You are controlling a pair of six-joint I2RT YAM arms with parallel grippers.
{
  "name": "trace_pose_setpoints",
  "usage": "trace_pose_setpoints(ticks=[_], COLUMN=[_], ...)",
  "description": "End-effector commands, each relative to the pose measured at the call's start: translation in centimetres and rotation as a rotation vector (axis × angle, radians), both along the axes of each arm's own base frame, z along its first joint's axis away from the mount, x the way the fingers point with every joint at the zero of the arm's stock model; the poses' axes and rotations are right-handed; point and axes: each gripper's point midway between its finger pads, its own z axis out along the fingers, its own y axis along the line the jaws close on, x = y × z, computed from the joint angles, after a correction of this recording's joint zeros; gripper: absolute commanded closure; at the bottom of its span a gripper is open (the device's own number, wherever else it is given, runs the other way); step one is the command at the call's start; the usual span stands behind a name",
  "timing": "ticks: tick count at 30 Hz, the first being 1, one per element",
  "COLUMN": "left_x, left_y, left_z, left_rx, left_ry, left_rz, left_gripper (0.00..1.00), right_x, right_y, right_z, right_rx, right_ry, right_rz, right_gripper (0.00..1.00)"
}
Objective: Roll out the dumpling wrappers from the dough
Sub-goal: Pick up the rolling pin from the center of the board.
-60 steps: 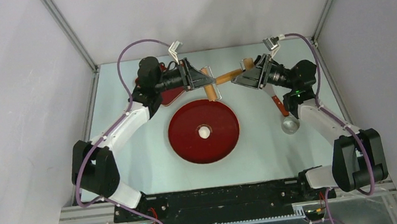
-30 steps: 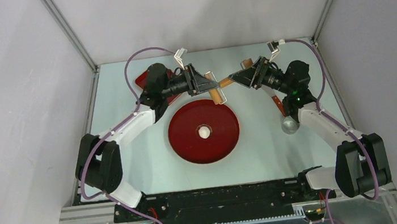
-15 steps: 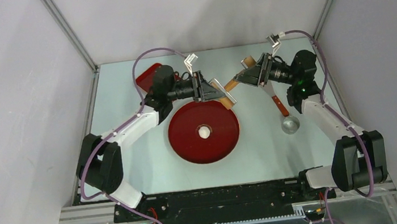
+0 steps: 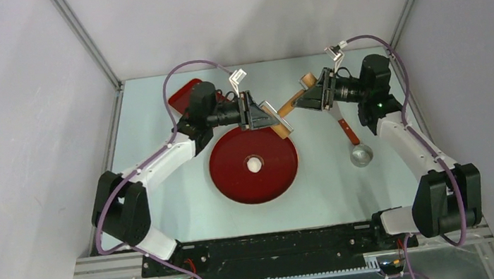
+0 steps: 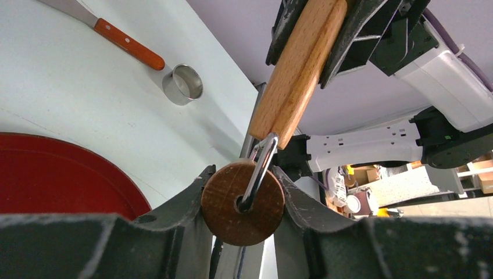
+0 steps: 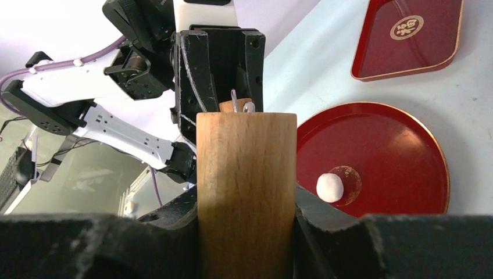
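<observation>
A small white ball of dough (image 4: 254, 164) (image 6: 329, 188) lies at the middle of the round red plate (image 4: 235, 183). No dumpling wrappers show in any view. A wooden roller tool hangs over the plate's far edge, held at both ends. My left gripper (image 4: 276, 120) (image 5: 242, 200) is shut on its short roller drum (image 5: 242, 203). A metal wire joins the drum to the light wooden handle (image 5: 296, 70) (image 6: 246, 192). My right gripper (image 4: 298, 102) (image 6: 246, 212) is shut on that handle, with both pads against the wood.
A red tray (image 4: 182, 96) (image 6: 407, 40) sits at the back left. A scraper with an orange handle (image 4: 347, 129) (image 5: 125, 43) and a metal ring cutter (image 4: 361, 155) (image 5: 182, 85) lie right of the plate.
My left gripper carried the roller drum right, toward the plate's far edge. My right gripper stayed shut on the handle in the last half second.
</observation>
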Motion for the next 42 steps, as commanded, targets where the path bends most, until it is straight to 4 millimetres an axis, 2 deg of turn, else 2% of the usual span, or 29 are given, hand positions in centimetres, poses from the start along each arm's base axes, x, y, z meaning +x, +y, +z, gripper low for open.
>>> trace_pose_setpoints(ticks=[1, 6, 7, 8, 9, 10, 12, 13, 14, 15, 17, 19, 22, 24, 25, 26, 27, 28, 29, 30, 31, 34, 38, 42], left_x=[-1.2, -1.2, -1.2, -1.2, -1.3, -1.3, -1.3, -1.1, -1.0, -0.7, 0.0, 0.6, 1.3, 2.4, 3.5, 5.0, 6.1, 7.0, 8.5, 9.2, 10.0, 11.3, 11.0, 11.5], left_y=[-0.3, -0.3, -0.3, -0.4, -0.4, -0.4, -0.3, -0.2, -0.1, 0.1, 0.8, 1.7, 3.5, 5.3, 6.8, 8.6, 9.9, 11.8, 13.2, 15.1, 16.3, 20.1, 22.3, 23.9], left_z=[5.0, 4.6, 4.6, 4.6, 4.7, 4.7, 5.0, 5.2, 5.4, 5.6, 6.0, 6.5, 8.0, 9.1, 8.6, 9.3, 7.1, 6.2, 5.1, 3.8, 2.7, -1.6, -6.7, -11.3], left_rx=[-0.085, -0.08, -0.08, -0.081, -0.083, -0.083, -0.088, -0.09, -0.092, -0.095, -0.099, -0.103, -0.117, -0.109, -0.07, -0.044, 0.054, 0.127, 0.206, 0.261, 0.315, 0.463, 0.631, 0.793], left_ry=[-0.166, -0.154, -0.149, -0.145, -0.145, -0.14, -0.141, -0.141, -0.14, -0.143, -0.147, -0.155, -0.194, -0.245, -0.273, -0.321, -0.313, -0.279, -0.336, -0.305, -0.325, -0.272, -0.279, -0.26], left_rz=[-0.041, -0.045, -0.045, -0.049, -0.053, -0.058, -0.061, -0.056, -0.053, -0.043, -0.019, 0.008, 0.042, 0.081, 0.118, 0.169, 0.216, 0.268, 0.322, 0.364, 0.4, 0.517, 0.524, 0.528], left_gripper=[1.0, 1.0, 1.0, 1.0, 0.97, 0.92, 0.67, 0.48, 0.38, 0.23, 0.08, 0.02, 0.01, 0.0, 0.0, 0.0, 0.0, 0.0, 0.0, 0.0, 0.0, 0.0, 0.0, 0.0], right_x=[-0.3, -0.4, -0.5, -0.6, -0.7, -0.7, -0.7, -0.6, -0.6, -0.4, -0.2, 0.1, 0.6, 1.2, 1.3, 1.8, 1.7, 2.0, 1.5, 2.3, 1.7, 2.4, 1.9, 2.3], right_y=[0.7, 0.8, 0.9, 0.9, 0.9, 0.9, 0.7, 0.6, 0.5, 0.4, 0.3, 0.1, 0.0, 0.1, 0.4, 0.6, 1.4, 1.5, 2.5, 2.5, 3.7, 4.9, 7.8, 10.1], right_z=[0.4, 0.7, 0.8, 0.8, 0.8, 0.8, 1.0, 0.9, 1.0, 0.9, 0.9, 0.7, 0.7, 0.5, 0.8, -0.1, -0.1, -1.2, -1.6, -2.0, -2.2, -2.7, -3.3, -6.2], right_rx=[-0.029, -0.016, -0.015, -0.016, -0.016, -0.019, -0.023, -0.027, -0.029, -0.031, -0.036, -0.045, -0.059, -0.077, -0.094, -0.127, -0.167, -0.218, -0.265, -0.318, -0.335, -0.429, -0.532, -0.642], right_ry=[-0.048, -0.048, -0.051, -0.054, -0.058, -0.066, -0.074, -0.08, -0.08, -0.082, -0.083, -0.088, -0.111, -0.129, -0.168, -0.145, -0.202, -0.18, -0.234, -0.289, -0.307, -0.404, -0.481, -0.49], right_rz=[0.03, 0.043, 0.047, 0.048, 0.052, 0.052, 0.043, 0.033, 0.026, 0.015, -0.002, -0.021, -0.046, -0.079, -0.079, -0.104, -0.085, -0.112, -0.084, -0.121, -0.103, -0.149, -0.13, -0.069], right_gripper=[0.78, 0.85, 0.96, 1.0, 1.0, 1.0, 1.0, 1.0, 1.0, 1.0, 1.0, 1.0, 1.0, 1.0, 1.0, 1.0, 1.0, 1.0, 1.0, 1.0, 1.0, 1.0, 1.0, 1.0])
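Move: Just ahead of the two grippers hangs the rolling pin, its roller between the left fingers and its far end already gripped by the right hand. The dough on the red board lies about 16 cm left of the right hand, level with it fore and aft and some 29 cm below; the metal cup stands 20 cm right and 3 cm back. From the left hand, the dough is 2 cm ahead, 6 cm left and 25 cm down, the red tray roughly 26 cm ahead and 22 cm left. Opening wide, the left fingers let go of the roller; that hand rises a few centimetres and swings off left, about 21 cm, and forward, then drops well below its starting height as its fingers turn downward. Keeping its grip, the right hand then carries the pin left some 9 cm and down 6 towards the dough, tipping its fingers down about 35 degrees. ##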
